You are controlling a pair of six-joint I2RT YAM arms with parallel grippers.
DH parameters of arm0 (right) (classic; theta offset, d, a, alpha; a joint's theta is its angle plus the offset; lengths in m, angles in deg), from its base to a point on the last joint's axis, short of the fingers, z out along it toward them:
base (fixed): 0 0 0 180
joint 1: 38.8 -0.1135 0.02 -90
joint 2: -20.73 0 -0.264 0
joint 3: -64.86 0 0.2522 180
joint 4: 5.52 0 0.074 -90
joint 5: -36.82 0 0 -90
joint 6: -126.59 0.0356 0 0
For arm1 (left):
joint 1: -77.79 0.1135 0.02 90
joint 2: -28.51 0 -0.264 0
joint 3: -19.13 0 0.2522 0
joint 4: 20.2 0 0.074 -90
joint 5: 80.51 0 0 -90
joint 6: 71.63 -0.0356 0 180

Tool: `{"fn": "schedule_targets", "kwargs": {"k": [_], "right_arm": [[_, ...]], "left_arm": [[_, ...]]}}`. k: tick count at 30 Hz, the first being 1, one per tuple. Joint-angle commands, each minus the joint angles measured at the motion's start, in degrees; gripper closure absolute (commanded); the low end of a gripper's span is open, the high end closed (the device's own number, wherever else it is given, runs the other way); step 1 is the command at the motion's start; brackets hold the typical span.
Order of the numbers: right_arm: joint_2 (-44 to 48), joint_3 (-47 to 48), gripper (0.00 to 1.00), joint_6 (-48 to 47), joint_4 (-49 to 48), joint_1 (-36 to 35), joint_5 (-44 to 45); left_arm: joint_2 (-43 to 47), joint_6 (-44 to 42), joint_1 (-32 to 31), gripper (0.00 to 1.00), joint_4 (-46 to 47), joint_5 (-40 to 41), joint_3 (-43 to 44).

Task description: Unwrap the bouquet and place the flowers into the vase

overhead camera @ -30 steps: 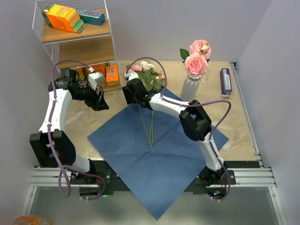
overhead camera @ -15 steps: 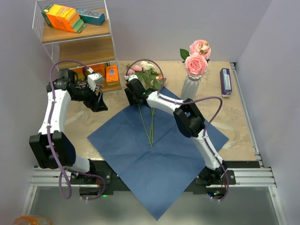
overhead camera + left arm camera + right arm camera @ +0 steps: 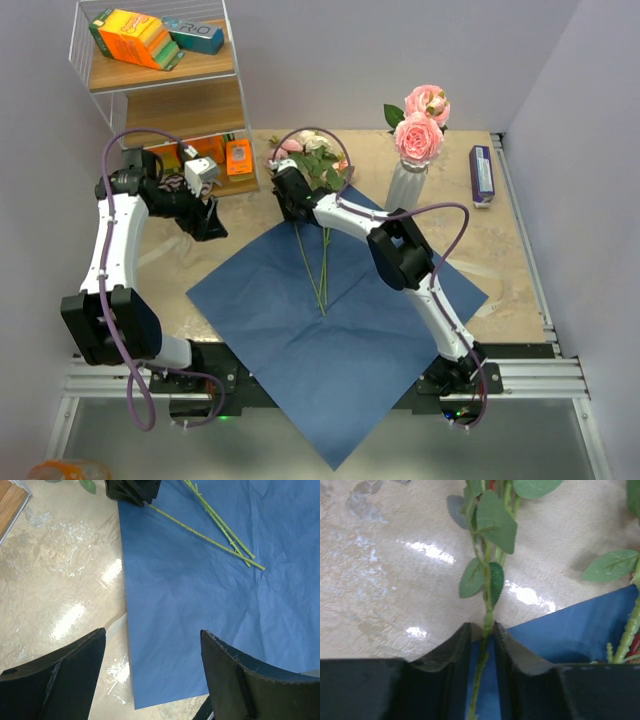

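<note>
The blue wrapping paper (image 3: 340, 330) lies spread flat on the table. Several flowers (image 3: 316, 165) lie across its far corner, with their thin green stems (image 3: 321, 270) pointing toward me. My right gripper (image 3: 291, 195) is low over the leftmost stem. In the right wrist view its fingers (image 3: 482, 626) pinch that leafy stem (image 3: 487, 597) at their tips. The white ribbed vase (image 3: 405, 188) stands at the back right and holds two pink roses (image 3: 418, 138). My left gripper (image 3: 210, 222) hovers open over the bare table left of the paper with nothing between its fingers (image 3: 152, 632).
A wire shelf rack (image 3: 160, 85) with orange and teal boxes stands at the back left. More small boxes (image 3: 238, 158) sit on its bottom shelf. A purple box (image 3: 481, 175) lies at the right edge by the wall.
My right gripper has closed in round the leftmost stem and shifted slightly toward the flower heads. The left arm has barely moved, still open.
</note>
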Motion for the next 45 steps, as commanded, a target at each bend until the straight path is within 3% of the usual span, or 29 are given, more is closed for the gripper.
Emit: {"fn": "schedule_targets", "kwargs": {"k": [1, 5, 13, 24, 29, 33, 38, 45], "right_arm": [[-0.1, 1.1, 0.76, 0.0, 0.6, 1.0, 0.1], [1.1, 0.7, 1.0, 0.0, -0.5, 1.0, 0.0], [7.6, 1.1, 1.0, -1.8, -2.2, -1.2, 4.1], [33.0, -12.3, 1.0, -1.4, -10.1, -4.5, 12.3], [41.9, -18.1, 1.0, -9.1, -16.1, -7.7, 12.8], [49.4, -19.2, 1.0, -14.5, -19.5, -11.0, 8.2], [53.3, -10.0, 1.0, -24.4, -18.5, -15.7, 6.1], [53.1, 5.9, 1.0, -26.9, -13.5, -17.5, 5.4]], "left_arm": [[2.2, -1.7, 0.6, 0.19, -0.7, -2.1, 0.4], [2.2, -2.1, 0.6, 0.2, -1.1, -2.1, 0.2], [3.3, -1.9, 0.7, 0.2, -1.3, -2.1, 0.4], [3.9, -1.5, 0.9, 0.2, -1.2, -2.3, 0.8], [3.9, -1.4, 0.9, 0.2, -1.7, -2.3, 1.3], [4.0, -1.6, 0.9, 0.2, -2.1, -2.4, 1.5], [3.4, -1.6, 0.9, 0.2, -2.1, -2.7, 1.9], [2.7, -1.2, 0.9, 0.2, -2.2, -3.2, 2.3]]}}
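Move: The leaf-stalked stem of the leftmost pink flower already lies between the right fingertips, within about 1 cm of them. The other loose flowers lie alongside, some 8 cm to the right and roughly level, while the vase with its roses stands about 26 cm to the right, 2 cm farther out, its middle some 9 cm higher. From the left hand, that stem is about 16 cm ahead, 17 cm to the right and 18 cm below. Nudging forward and right by barely a centimetre, the right hand shuts its fingers and pinches the pink flower's stem, then sweeps up about 53 cm and back some 20 cm towards its base, faster once clear of the table. The wrist tips up and rolls, about 60 degrees in all, from pointing down at the table to roughly level, the grip kept throughout. ##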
